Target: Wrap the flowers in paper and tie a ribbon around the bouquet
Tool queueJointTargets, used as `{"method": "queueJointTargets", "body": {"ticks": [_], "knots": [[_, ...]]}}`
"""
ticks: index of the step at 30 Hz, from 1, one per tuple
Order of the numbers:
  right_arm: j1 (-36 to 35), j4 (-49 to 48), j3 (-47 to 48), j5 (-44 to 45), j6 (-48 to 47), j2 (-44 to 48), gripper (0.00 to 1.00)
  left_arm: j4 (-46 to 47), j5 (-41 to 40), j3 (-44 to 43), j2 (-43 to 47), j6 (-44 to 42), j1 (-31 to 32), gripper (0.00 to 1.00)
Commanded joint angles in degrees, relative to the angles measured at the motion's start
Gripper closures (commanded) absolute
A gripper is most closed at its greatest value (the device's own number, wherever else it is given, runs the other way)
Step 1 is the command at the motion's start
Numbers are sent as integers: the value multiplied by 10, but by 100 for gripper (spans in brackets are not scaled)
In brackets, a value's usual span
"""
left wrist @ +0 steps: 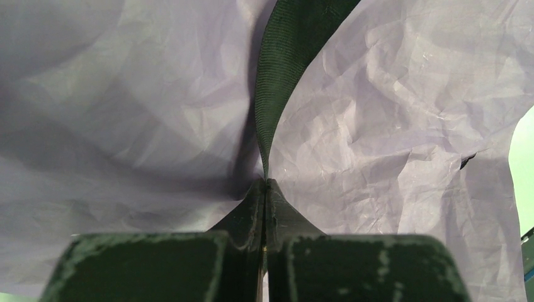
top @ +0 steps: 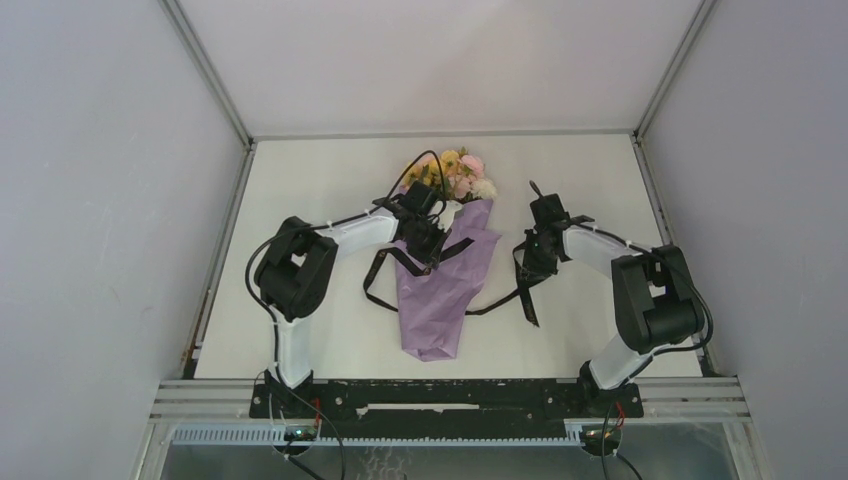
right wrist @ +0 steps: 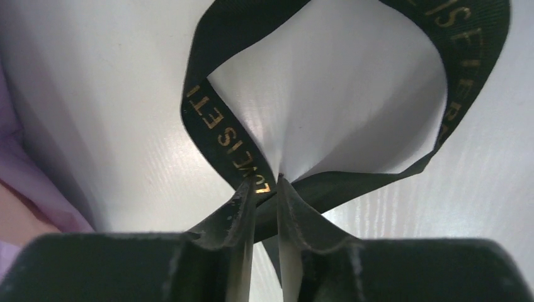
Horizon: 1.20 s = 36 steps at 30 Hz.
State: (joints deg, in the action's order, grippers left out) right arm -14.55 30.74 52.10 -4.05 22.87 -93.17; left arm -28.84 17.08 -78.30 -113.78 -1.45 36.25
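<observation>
The bouquet lies mid-table: flowers [top: 455, 172] at the far end, their stems inside the lilac paper [top: 445, 290] cone. The black ribbon [top: 497, 300] crosses the cone and trails right. My left gripper [top: 425, 250] sits over the cone's upper part. In the left wrist view it [left wrist: 266, 182] is shut on the ribbon [left wrist: 277, 82], which rises over crumpled paper [left wrist: 390, 126]. My right gripper [top: 530, 270] is right of the cone. Its jaws [right wrist: 266, 182] stand a little apart, with a loop of gold-lettered ribbon [right wrist: 217, 126] passing between the tips.
The white table [top: 320, 200] is walled on the left, right and far sides. A metal rail [top: 450, 395] runs along the near edge by the arm bases. A loop of ribbon [top: 375, 280] hangs left of the cone. The paper's edge [right wrist: 19, 176] shows at the right wrist view's left.
</observation>
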Motion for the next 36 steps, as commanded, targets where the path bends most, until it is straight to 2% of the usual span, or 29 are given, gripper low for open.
{"method": "queueJointTargets", "body": {"ticks": [1,2,4,13,19,24,30,36], "knots": [[19,0,10,2,-21,-7,80,3,-19,7,20,-16,3,100],[24,0,9,-6,-23,-6,89,3,-19,6,20,-17,3,100],[33,-2,1,-13,-26,11,100,4,-19,7,19,-17,3,100],[33,48,-39,-11,-22,199,100,5,-18,-15,15,-22,4,100],[-44,118,-31,-62,-59,313,100,4,-21,-32,3,-27,3,100],[-134,147,11,-101,-85,382,100,11,-19,-36,-4,-32,3,100],[-238,54,21,-220,-128,388,100,10,-17,-52,-7,-42,3,100],[-268,-42,47,-316,-129,355,100,19,-4,-44,-9,-39,2,100]]}}
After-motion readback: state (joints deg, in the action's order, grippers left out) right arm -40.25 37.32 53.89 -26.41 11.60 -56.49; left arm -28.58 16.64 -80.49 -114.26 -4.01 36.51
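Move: Just at the right fingertips, no more than about 1 cm below them, is the black ribbon's crossing. From this hand, the ribbon's loose tail lies about 6 cm back and the purple paper's middle some 16 cm left, level with it; the flowers are roughly 23 cm ahead and 15 cm left. From the left hand, pinching ribbon over the paper, the crossing is about 19 cm right and 2 cm back. Closing on the ribbon at its crossing, the right fingers shut while the hand slides about 2 cm right. Keeping the pinch, the hand then lifts quickly, about 19 cm, and swings back and left towards the paper's near right side, its fingers turning from straight down to slanting left (some 60 degrees). The left hand stays almost still and keeps its pinch on the ribbon over the paper. ##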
